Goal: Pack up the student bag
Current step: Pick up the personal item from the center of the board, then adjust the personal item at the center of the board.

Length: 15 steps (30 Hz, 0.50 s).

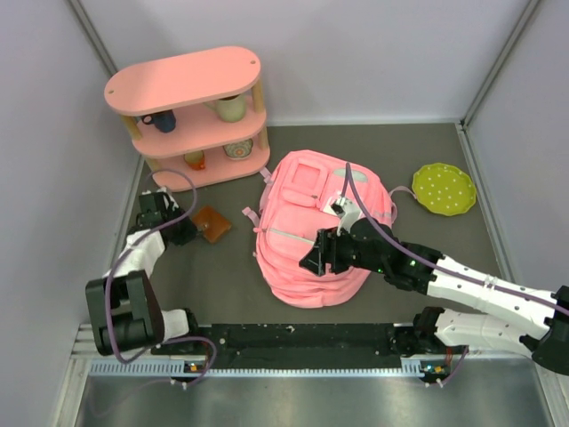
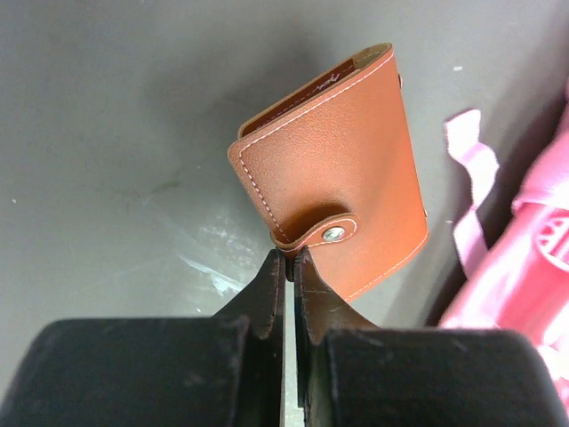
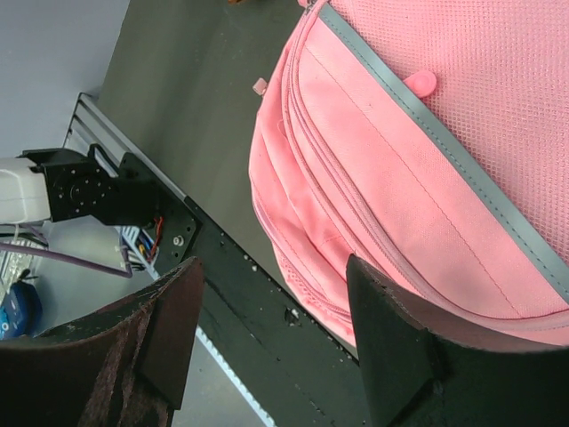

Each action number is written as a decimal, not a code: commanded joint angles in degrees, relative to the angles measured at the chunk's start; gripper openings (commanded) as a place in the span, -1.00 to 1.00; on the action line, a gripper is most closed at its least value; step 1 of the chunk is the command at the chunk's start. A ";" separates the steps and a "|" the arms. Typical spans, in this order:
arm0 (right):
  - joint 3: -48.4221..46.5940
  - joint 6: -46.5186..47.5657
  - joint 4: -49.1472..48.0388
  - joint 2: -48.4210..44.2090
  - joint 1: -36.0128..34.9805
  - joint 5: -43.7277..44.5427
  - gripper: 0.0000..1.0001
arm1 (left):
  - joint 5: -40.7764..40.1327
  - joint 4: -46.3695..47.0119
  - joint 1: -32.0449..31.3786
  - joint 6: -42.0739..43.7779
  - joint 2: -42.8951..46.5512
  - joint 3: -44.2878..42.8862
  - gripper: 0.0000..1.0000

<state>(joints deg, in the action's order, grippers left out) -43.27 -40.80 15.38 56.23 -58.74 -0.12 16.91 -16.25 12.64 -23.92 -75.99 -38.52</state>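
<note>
The student bag (image 1: pixel 283 277), a large pink backpack, lies flat in the middle of the table; it shows too in the right wrist view (image 3: pixel 427 160) and at the right edge of the left wrist view (image 2: pixel 544 258). A brown leather wallet (image 1: pixel 212 224) with a snap strap lies left of the bag. My left gripper (image 1: pixel 188 231) is shut, its tips (image 2: pixel 289 258) pinching the wallet (image 2: pixel 347 169) at its near edge by the snap. My right gripper (image 1: pixel 313 258) hovers over the bag's near front part, open (image 3: pixel 276 276), with nothing between its fingers.
A pink oval three-tier shelf (image 1: pixel 187 80) holding cups stands at the back left. A green dotted plate (image 1: pixel 443 189) lies at the right of the bag. A loose pink strap (image 2: pixel 471 178) trails between wallet and bag. The black base rail (image 1: pixel 302 338) runs along the near edge; grey walls enclose the table.
</note>
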 commanded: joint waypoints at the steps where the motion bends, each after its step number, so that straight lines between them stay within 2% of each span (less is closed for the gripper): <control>1: -2.17 -0.34 -3.16 0.11 -0.41 -0.06 0.30 | 4.18 -1.32 -0.25 -0.51 7.77 0.03 -1.00; 6: -1.30 -1.30 -2.81 -0.76 -0.41 2.13 0.30 | 9.36 -4.48 -0.25 -0.60 16.73 -0.32 -1.00; 11: 2.47 -6.04 0.79 -8.12 -0.41 15.04 0.31 | 20.96 -5.90 -2.35 -2.61 24.46 0.11 -1.00; 14: 5.46 -9.21 1.50 -13.92 -0.41 22.25 0.33 | 20.63 -5.72 -11.21 -4.89 27.98 0.64 -1.00; 15: 6.08 -10.43 1.93 -15.17 -0.41 23.75 0.34 | 20.19 -5.29 -17.15 -5.60 28.78 0.99 -1.00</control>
<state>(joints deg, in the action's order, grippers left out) -39.75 -46.13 16.29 47.72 -58.78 11.99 31.94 -22.17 6.83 -26.22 -51.22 -38.41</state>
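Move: The left hand already has the brown wallet, whose middle lies about 2 cm ahead and 4 cm to its right. The backpack's middle lies some 34 cm to that hand's right, level with it fore and aft and a couple of centimetres higher. The backpack's loose strap end is about 15 cm right and 5 cm ahead, and the pink shelf's middle about 20 cm ahead and 3 cm right. From the right hand, the backpack's middle is about 14 cm ahead, straight on, and 11 cm lower. Keeping its shut pinch on the wallet's snap strap, the left hand lifts it about 12 cm, first nearly straight up, then swinging some 8 cm right towards the backpack and drawing slightly back. Its fingertips tip up by roughly 20 degrees as the hand turns clockwise. Late on, the open, empty right hand starts to ease right and a little forward above the backpack, also turning clockwise. ##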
